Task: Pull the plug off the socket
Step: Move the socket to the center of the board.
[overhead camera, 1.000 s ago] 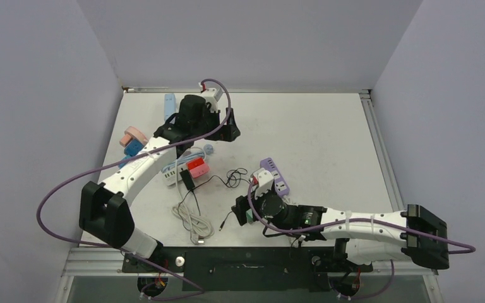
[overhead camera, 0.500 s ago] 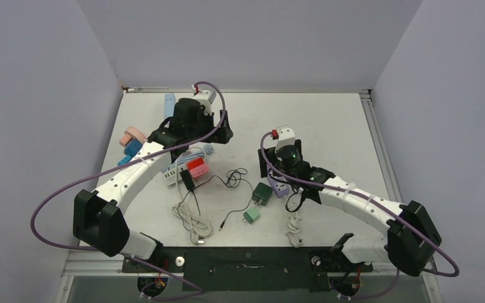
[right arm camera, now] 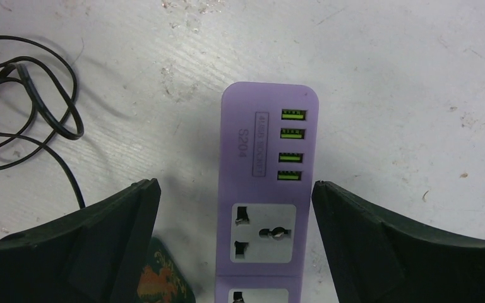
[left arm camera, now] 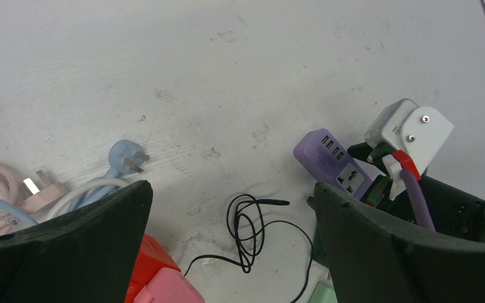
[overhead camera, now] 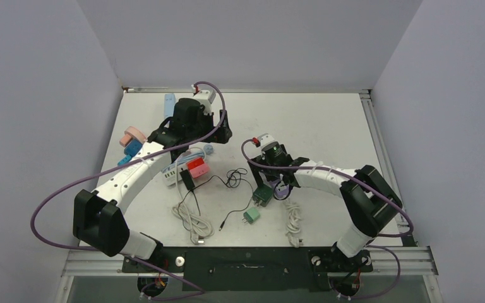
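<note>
A purple socket strip [right arm camera: 262, 189] lies flat between the wide-spread fingers of my open right gripper [right arm camera: 235, 184]. The sockets that show are empty. A dark green plug [overhead camera: 263, 194] lies loose on the table just left of the strip, and its corner [right arm camera: 161, 278] shows by my left finger. My left gripper [left arm camera: 232, 186] hangs open over a coiled thin black cable [left arm camera: 252, 221], holding nothing. Below it a red and pink plug [overhead camera: 196, 166] and a black adapter [overhead camera: 189, 182] sit on a white socket strip [overhead camera: 172, 173].
A light green plug [overhead camera: 251, 215] and a white cable [overhead camera: 293, 224] lie near the front edge. Another white cable bundle [overhead camera: 192, 221] trails from the white strip. Blue [left arm camera: 126, 158] and pink [left arm camera: 31, 186] plugs lie at the left.
My right arm swung from the table's front back and down over the purple strip, leaving the dark green plug on the table and opening wider. The left gripper shifted slightly left.
</note>
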{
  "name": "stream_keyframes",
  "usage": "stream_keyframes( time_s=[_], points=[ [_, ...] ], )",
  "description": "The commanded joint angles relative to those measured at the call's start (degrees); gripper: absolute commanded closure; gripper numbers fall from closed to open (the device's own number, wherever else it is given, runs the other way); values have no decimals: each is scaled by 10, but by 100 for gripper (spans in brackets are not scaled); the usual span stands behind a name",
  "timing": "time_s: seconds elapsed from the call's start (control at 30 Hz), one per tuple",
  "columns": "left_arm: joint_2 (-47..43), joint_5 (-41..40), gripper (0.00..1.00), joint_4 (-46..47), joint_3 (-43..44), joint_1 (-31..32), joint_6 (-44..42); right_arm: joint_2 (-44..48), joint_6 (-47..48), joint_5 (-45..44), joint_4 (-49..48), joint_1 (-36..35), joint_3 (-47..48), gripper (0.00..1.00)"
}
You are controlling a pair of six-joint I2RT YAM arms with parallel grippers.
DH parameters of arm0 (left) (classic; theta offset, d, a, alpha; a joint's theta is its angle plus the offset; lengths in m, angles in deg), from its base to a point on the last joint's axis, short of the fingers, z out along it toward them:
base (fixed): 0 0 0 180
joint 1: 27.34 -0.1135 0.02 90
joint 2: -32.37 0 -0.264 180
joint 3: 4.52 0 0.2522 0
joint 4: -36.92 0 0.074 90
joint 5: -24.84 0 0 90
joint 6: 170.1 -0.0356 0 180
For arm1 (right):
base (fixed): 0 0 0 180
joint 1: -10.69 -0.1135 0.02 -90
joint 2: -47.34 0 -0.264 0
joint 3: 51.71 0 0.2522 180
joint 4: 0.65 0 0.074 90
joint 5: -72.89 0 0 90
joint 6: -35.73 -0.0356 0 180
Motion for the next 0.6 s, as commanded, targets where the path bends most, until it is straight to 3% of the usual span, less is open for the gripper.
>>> stream_keyframes(
  time_s=[0.0, 0.07, 0.23, 0.47, 0.57],
  points=[
    [-5, 15, 3, 13, -1, -4, 1, -11, 15, 3, -23, 11, 29, 3],
    [-4, 17, 3, 14, -1, -4, 2, -20, 16, 7, -25, 17, 29, 3],
    [-4, 18, 3, 13, -1, -4, 3, -32, 16, 11, -29, 28, 23, 20],
    [-4, 15, 3, 11, 1, -5, 1, -24, 17, 2, -34, 72, 7, 64],
    [-9, 8, 3, 11, 1, -6, -1, -17, 23, -12, -32, 104, 2, 71]
  ],
)
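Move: My open right hand already straddles the far, USB end of the purple socket. The socket's middle lies about 3 cm to its right, level fore and aft, and some 2 cm below. The dark green plug sits about 5 cm straight back from this hand, the light green plug about 11 cm back and 3 cm left, and the black cable coil roughly 9 cm to its left. From my left hand the socket is some 7 cm back, 13 cm right and 20 cm below. I shift my right hand forward and to the right, about 4 cm in all, while sinking some 1.5 cm in the first part so that the fingers come down along the socket's long sides. They close from wide open to about half and pinch it across its width near the USB ports, then carry on rightward and forward with it, turning slightly clockwise. ##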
